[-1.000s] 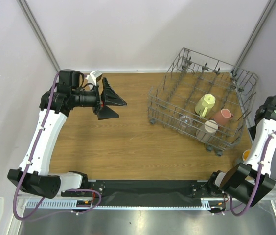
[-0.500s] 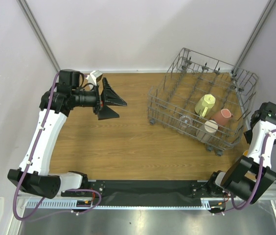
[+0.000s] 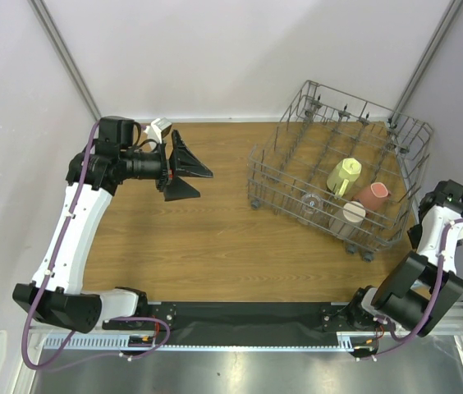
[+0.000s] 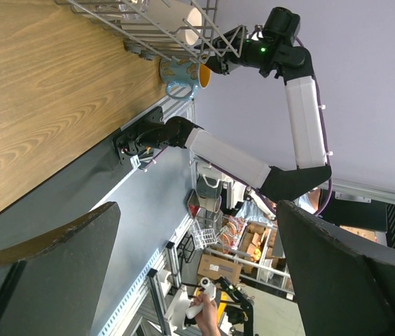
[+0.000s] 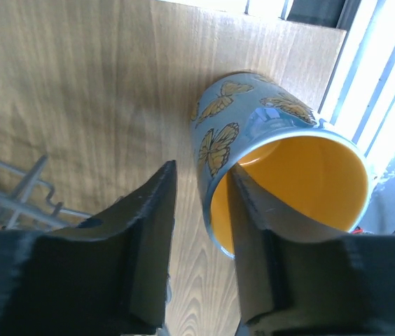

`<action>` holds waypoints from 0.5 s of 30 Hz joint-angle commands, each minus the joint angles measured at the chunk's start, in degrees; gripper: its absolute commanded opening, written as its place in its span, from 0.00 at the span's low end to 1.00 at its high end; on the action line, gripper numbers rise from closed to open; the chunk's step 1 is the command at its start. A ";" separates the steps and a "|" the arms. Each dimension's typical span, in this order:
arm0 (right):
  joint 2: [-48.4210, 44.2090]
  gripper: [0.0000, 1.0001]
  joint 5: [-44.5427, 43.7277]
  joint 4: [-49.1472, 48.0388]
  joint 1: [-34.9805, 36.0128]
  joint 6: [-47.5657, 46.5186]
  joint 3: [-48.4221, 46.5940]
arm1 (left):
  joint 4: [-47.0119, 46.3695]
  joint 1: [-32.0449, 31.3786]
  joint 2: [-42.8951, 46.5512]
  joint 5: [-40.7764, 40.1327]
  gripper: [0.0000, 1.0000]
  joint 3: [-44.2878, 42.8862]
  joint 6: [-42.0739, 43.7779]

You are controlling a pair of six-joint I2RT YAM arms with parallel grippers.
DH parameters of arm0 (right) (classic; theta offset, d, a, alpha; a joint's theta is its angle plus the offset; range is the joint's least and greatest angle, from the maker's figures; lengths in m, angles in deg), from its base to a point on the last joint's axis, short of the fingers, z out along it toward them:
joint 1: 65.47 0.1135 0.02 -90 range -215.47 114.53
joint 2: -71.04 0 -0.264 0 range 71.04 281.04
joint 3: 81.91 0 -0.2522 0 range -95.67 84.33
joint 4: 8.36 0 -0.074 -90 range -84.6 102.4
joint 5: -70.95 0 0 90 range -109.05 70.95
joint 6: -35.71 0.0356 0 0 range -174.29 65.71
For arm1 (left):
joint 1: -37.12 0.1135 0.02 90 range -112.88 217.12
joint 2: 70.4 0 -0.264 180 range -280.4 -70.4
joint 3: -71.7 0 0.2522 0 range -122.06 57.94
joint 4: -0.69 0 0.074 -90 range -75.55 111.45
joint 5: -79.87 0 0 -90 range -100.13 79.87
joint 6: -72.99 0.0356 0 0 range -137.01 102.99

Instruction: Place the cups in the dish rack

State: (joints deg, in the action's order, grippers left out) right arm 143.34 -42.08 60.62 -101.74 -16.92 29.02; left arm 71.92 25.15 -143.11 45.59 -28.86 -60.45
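The grey wire dish rack [image 3: 285, 174] stands at the far right of the table. In it are a pale yellow mug [image 3: 345, 175], a salmon-pink mug [image 3: 373, 194], a beige cup [image 3: 353, 213] and a small clear glass [image 3: 311, 201]. A blue butterfly-patterned cup [image 5: 253, 133] with a yellow-orange inside stands upright on the table, near the rack's front right corner [image 4: 183, 73]. My right gripper [image 5: 199, 210] is open and straddles the cup's rim: one finger is inside, the other outside and clear of the wall. My left gripper [image 3: 205, 185] is open and empty at the far left.
The table's right edge runs just beyond the blue cup. The rack's wire side [image 5: 15, 192] is close on the other side of my right gripper. Grey walls enclose the table on three sides.
My right arm has moved down and towards the near edge, beside the rack's right corner. The left arm has not moved.
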 commanded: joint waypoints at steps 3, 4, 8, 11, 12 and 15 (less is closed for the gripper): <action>-0.31 0.37 -0.27 -2.75 -0.55 -0.54 2.92 | -1.40 0.72 1.95 2.11 1.00 -0.03 -0.33; -0.31 0.33 -0.18 -3.10 -0.64 -0.54 3.36 | -1.49 0.72 2.04 2.19 1.00 0.40 -0.33; -0.13 0.29 0.87 -3.54 -0.55 -0.28 3.98 | -2.28 0.72 2.30 2.11 1.00 0.76 -0.77; -0.22 0.22 1.67 -3.54 -0.55 -0.10 4.07 | -2.45 0.72 2.39 2.20 1.00 1.11 -0.94; -0.22 0.18 1.67 -3.45 -0.55 -0.19 4.07 | -2.45 0.72 2.39 2.20 1.00 1.11 -0.86; -1.18 0.00 1.23 -1.97 -0.55 -0.36 2.49 | -2.63 0.72 2.57 2.20 1.00 1.46 -1.03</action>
State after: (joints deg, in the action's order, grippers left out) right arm 143.34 -39.26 57.84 -101.96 -16.92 32.91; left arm 70.80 25.26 -142.19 45.62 -27.92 -60.59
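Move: The blue cup stands upright just behind the right hand, its middle about 4 cm back, 1 cm right and 5 cm below; the open fingers hover at its forward wall. From the hand, the rack's near corner is some 6 cm ahead, 12 cm left, and the white cup in it about 13 cm ahead, 20 cm left. From the left hand, the blue cup lies roughly 60 cm right, 9 cm back and 30 cm lower. The right hand sinks about 2 cm, drifting 1 cm left, and its fingers close, pinching the blue cup's wall. ##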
